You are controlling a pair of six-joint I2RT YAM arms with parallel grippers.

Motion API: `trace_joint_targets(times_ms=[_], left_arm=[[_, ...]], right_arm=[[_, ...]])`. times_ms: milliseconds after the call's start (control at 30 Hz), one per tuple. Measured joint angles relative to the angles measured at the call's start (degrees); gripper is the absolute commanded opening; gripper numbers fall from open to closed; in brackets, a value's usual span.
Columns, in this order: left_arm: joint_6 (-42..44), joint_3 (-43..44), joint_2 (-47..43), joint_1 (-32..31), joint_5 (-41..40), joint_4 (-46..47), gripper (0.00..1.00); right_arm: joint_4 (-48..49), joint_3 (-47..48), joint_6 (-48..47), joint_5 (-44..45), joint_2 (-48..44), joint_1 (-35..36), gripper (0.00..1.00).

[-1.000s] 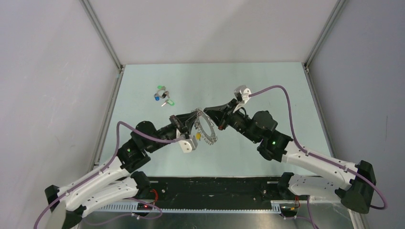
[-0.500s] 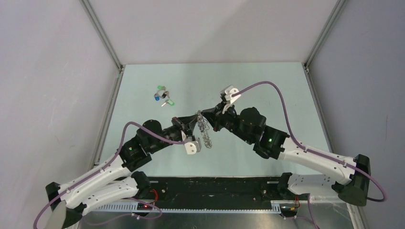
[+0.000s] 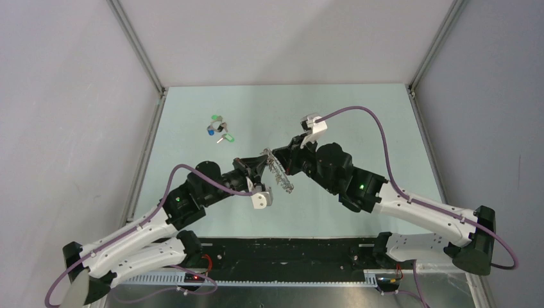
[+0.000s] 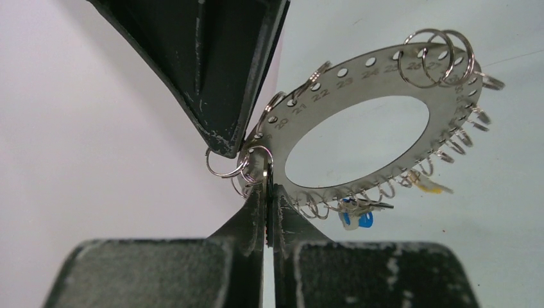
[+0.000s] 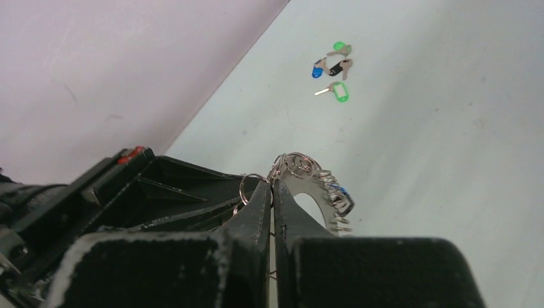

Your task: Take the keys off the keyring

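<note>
The keyring (image 3: 282, 176) is a flat grey disc with a wide hole, held in the air over the table's middle, almost edge-on to the top camera. My left gripper (image 4: 266, 183) is shut on the keyring's (image 4: 333, 90) near rim. Keys hang from its lower loops, with blue, black and yellow tags (image 4: 428, 187). My right gripper (image 5: 272, 186) is shut at the keyring's (image 5: 301, 185) rim among the wire loops, opposite the left gripper (image 3: 260, 165). Its dark fingers (image 4: 224, 83) fill the upper left of the left wrist view.
Several loose keys (image 3: 218, 128) with green, blue and black tags lie together on the pale green table (image 3: 359, 122) at the back left, also in the right wrist view (image 5: 333, 67). Grey walls and metal rails enclose the table.
My right gripper has moved down a little and stayed at the keyring's rim. The keyring has turned from face-on to nearly edge-on in the top view, still held by my left gripper.
</note>
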Motion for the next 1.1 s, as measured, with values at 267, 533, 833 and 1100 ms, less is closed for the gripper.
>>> trace_joint_targets(times_ms=[267, 533, 833, 1100], left_arm=[[1.0, 0.0, 1.0, -0.7, -0.2, 0.5, 0.00], [2.7, 0.1, 1.9, -2.5, -2.1, 0.3, 0.00], [2.4, 0.1, 1.8, -3.4, -0.5, -3.1, 0.00], [2.4, 0.1, 0.2, -3.4, 1.1, -3.5, 0.00]], right_arm=[[1.0, -3.5, 15.3, 2.3, -2.6, -0.4, 0.00], [2.7, -9.1, 36.9, 2.9, -5.5, -1.5, 0.20], [8.4, -12.9, 31.9, 5.0, -11.7, -2.6, 0.43], [13.1, -18.0, 2.5, -5.9, -17.4, -4.3, 0.45]])
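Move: The split ring is already between my right fingertips. It lies roughly 2 cm to the right of my left hand, about level fore and aft and 1 cm higher; that hand pinches a flat key. From my right hand, this key is some 2 cm left and 1 cm back, slightly lower. The metal disc's middle hangs about 4 cm back, 1 cm right and 5 cm below my right hand. The loose keys lie about 30 cm ahead, 24 cm left and 28 cm below my left hand. With the split ring still pinched, I roll my right wrist over by some 40 degrees while easing it right and down. Then I open those fingers about halfway, let go, and pull away to the right, first rising, then drifting back and unwinding most of the roll, about 5 cm right overall. My left hand keeps its pinch, edging right and down, then back about 2 cm. ##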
